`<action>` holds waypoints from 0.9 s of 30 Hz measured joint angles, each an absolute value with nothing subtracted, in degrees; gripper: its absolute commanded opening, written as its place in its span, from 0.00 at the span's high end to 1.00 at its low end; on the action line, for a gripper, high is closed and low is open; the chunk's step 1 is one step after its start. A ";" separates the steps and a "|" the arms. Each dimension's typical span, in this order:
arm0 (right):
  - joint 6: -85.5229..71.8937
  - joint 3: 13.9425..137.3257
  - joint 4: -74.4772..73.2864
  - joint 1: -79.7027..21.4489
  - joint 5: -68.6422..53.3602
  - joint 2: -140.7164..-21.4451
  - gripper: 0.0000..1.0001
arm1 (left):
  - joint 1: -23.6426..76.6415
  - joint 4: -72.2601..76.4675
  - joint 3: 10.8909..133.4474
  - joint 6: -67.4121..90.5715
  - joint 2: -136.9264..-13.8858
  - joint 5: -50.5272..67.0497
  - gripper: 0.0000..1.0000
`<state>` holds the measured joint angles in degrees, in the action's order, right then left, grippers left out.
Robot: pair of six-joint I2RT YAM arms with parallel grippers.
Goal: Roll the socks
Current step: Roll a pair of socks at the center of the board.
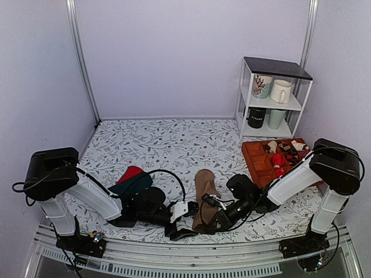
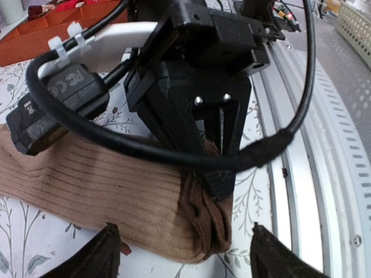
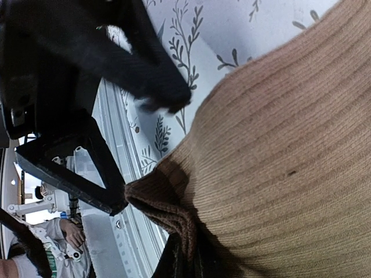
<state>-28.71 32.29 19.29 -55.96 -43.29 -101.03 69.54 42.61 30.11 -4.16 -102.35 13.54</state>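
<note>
The tan-brown socks [image 1: 204, 188] lie as one long flat ribbed strip on the leafy cloth, the near end by the front rail. My right gripper [image 1: 211, 222] is shut on that near end; in the right wrist view the bunched cuff [image 3: 168, 205] is pinched between its jaws [image 3: 194, 260]. My left gripper [image 2: 185, 260] hovers open just in front of the same end, its dark fingertips [image 2: 104, 255] either side of the folded cuff [image 2: 203, 214] without touching it. In the top view the left gripper [image 1: 177, 230] sits just left of the right one.
Red and dark green socks [image 1: 131, 180] lie under the left arm. An orange tray [image 1: 255, 159] with small rolled socks stands at the right. A white shelf [image 1: 272, 98] with mugs is at the back right. The metal rail [image 1: 191, 255] runs along the near edge.
</note>
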 measured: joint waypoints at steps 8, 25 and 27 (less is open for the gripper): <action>-30.02 33.06 18.31 -55.81 -44.66 -101.67 0.98 | 70.00 42.81 31.64 -4.47 -103.39 16.51 0.44; -31.03 33.36 17.08 -55.79 -46.04 -101.93 0.97 | 70.89 43.16 34.79 -1.63 -109.32 19.29 1.00; -31.05 33.36 16.91 -55.79 -46.24 -101.93 0.94 | 70.89 43.29 34.79 -0.82 -109.45 19.70 1.00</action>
<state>-31.05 33.36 16.91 -55.79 -46.24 -101.93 70.89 43.29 34.79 -0.82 -109.45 19.70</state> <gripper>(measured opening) 0.051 0.014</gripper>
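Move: The left hand, open, has the brown sock's rolled cuff just beyond its fingertips: about 2 cm back, 3 cm to the right and 2 cm below. From this hand the middle of the sock body is roughly 8 cm ahead, 2 cm right and 3 cm down, and the red-green sock some 14 cm ahead, 23 cm left and 3 cm down. The right hand already pinches the cuff, whose middle is about 1 cm to its left, level with it in reach and height. Back, to the right and down, after a slight lift, the left hand travels about 3.5 cm to the cuff's free side, its half-closed fingers then shutting completely on the rolled edge beside the right gripper. The right hand keeps its pinch nearly in place, tilting only about 5 degrees. ##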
